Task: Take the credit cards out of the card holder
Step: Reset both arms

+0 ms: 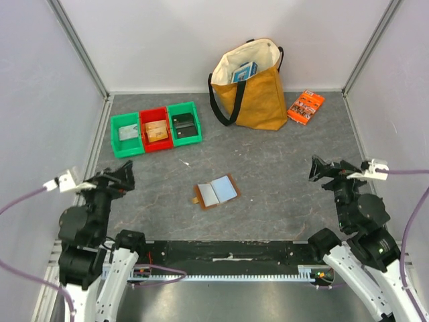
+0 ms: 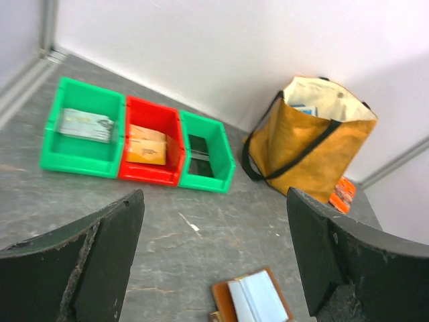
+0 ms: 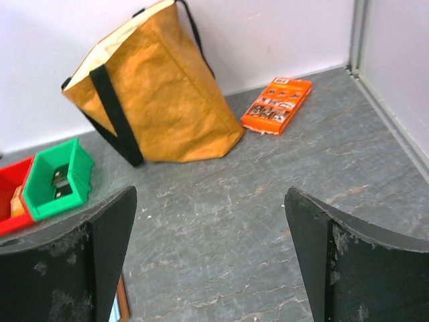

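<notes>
The card holder (image 1: pixel 216 193) lies open and flat on the grey table, midway between the arms. It is brown outside with pale grey-blue leaves inside. The left wrist view has it low in the frame (image 2: pixel 255 298), and the right wrist view shows only a sliver of it (image 3: pixel 120 305). Whether credit cards sit in its pockets I cannot tell. My left gripper (image 1: pixel 124 173) (image 2: pixel 214 204) hovers open to the left of the holder, holding nothing. My right gripper (image 1: pixel 319 168) (image 3: pixel 209 201) is open and holds nothing, to the holder's right.
Three bins stand in a row at the back left: a green bin (image 1: pixel 125 136) with a pale grey flat piece, a red bin (image 1: pixel 156 129) with a tan one, another green bin (image 1: pixel 184 123) with a dark one. A tan bag (image 1: pixel 251 87) and an orange packet (image 1: pixel 305 106) sit at the back.
</notes>
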`<state>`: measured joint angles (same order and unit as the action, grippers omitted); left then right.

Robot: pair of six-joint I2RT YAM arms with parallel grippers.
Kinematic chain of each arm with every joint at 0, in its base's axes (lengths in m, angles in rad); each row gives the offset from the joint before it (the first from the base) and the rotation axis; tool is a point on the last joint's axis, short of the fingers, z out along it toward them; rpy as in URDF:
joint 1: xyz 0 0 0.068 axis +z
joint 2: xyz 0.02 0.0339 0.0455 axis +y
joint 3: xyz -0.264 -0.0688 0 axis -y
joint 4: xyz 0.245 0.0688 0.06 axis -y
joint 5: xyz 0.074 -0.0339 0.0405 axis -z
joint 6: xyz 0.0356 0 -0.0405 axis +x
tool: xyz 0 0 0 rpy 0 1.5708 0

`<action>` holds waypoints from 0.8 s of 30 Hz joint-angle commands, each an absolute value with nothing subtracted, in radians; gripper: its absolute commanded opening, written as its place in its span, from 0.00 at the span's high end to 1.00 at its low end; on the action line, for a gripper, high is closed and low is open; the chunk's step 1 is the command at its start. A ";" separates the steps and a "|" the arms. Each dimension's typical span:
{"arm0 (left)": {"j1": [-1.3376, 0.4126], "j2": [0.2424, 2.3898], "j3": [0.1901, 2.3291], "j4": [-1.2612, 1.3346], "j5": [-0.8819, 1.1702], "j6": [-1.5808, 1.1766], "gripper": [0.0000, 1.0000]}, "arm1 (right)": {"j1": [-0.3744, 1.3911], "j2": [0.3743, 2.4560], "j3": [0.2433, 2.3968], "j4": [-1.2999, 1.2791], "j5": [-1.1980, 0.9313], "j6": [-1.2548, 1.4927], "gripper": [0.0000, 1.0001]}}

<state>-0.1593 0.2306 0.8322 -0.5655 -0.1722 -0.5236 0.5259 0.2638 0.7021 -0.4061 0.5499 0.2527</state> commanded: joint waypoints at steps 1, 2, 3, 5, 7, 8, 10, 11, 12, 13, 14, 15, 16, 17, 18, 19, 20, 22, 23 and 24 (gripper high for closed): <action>-0.160 0.117 0.847 -0.673 -0.339 -0.394 0.08 | 0.523 0.187 0.678 -0.411 0.672 0.229 0.02; -0.160 0.094 0.844 -0.684 -0.363 -0.391 0.08 | 0.525 0.170 0.672 -0.413 0.679 0.222 0.02; -0.163 0.081 0.839 -0.698 -0.394 -0.396 0.08 | 0.525 0.149 0.666 -0.411 0.689 0.219 0.02; -0.167 0.063 0.821 -0.704 -0.432 -0.403 0.07 | 0.526 0.123 0.655 -0.411 0.716 0.210 0.02; -0.175 0.060 0.796 -0.710 -0.446 -0.423 0.08 | 0.525 0.100 0.638 -0.402 0.736 0.204 0.02; -0.175 0.057 0.776 -0.713 -0.446 -0.437 0.07 | 0.525 0.094 0.634 -0.399 0.738 0.207 0.02; -0.178 0.046 0.730 -0.709 -0.448 -0.465 0.08 | 0.525 0.084 0.629 -0.396 0.738 0.212 0.02; -0.179 0.046 0.707 -0.707 -0.445 -0.474 0.08 | 0.526 0.081 0.627 -0.394 0.742 0.212 0.02; -0.179 0.046 0.687 -0.707 -0.442 -0.480 0.08 | 0.526 0.080 0.626 -0.394 0.755 0.212 0.02; -0.179 0.046 0.669 -0.703 -0.437 -0.491 0.08 | 0.525 0.077 0.624 -0.396 0.764 0.215 0.02; -0.178 0.048 0.657 -0.698 -0.434 -0.497 0.08 | 0.526 0.075 0.623 -0.394 0.770 0.216 0.02; -0.179 0.049 0.654 -0.690 -0.433 -0.497 0.09 | 0.526 0.071 0.618 -0.396 0.776 0.216 0.02; -0.178 0.052 0.658 -0.687 -0.433 -0.491 0.09 | 0.525 0.069 0.617 -0.394 0.781 0.218 0.02; -0.179 0.055 0.658 -0.678 -0.434 -0.482 0.09 | 0.523 0.069 0.615 -0.393 0.790 0.221 0.02; -0.179 0.055 0.657 -0.673 -0.439 -0.479 0.09 | 0.523 0.071 0.614 -0.393 0.798 0.224 0.02; -0.179 0.058 0.652 -0.670 -0.440 -0.477 0.09 | 0.525 0.072 0.612 -0.391 0.804 0.224 0.02; -0.179 0.066 0.652 -0.667 -0.437 -0.476 0.09 | 0.522 0.072 0.612 -0.394 0.808 0.225 0.02; -0.179 0.075 0.650 -0.666 -0.428 -0.474 0.09 | 0.526 0.071 0.611 -0.394 0.813 0.226 0.02; -0.179 0.078 0.650 -0.663 -0.425 -0.472 0.09 | 0.525 0.069 0.611 -0.394 0.813 0.229 0.02; -0.181 0.080 0.650 -0.663 -0.426 -0.469 0.09 | 0.525 0.066 0.609 -0.393 0.815 0.229 0.02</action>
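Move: Neither hand goes for anything; both are empty and wide open, nearly 30 cm above the table. From the left hand the open card holder lies about 26 cm right and 5 cm ahead, and the three-bin tray about 30 cm ahead and 3 cm right. From the right hand the card holder lies some 32 cm left and 3 cm ahead; the orange packet is about 36 cm ahead, 2 cm right. Empty left hand sinks about 9 cm while shifting left; open right hand drifts 5 cm right and slightly back. ##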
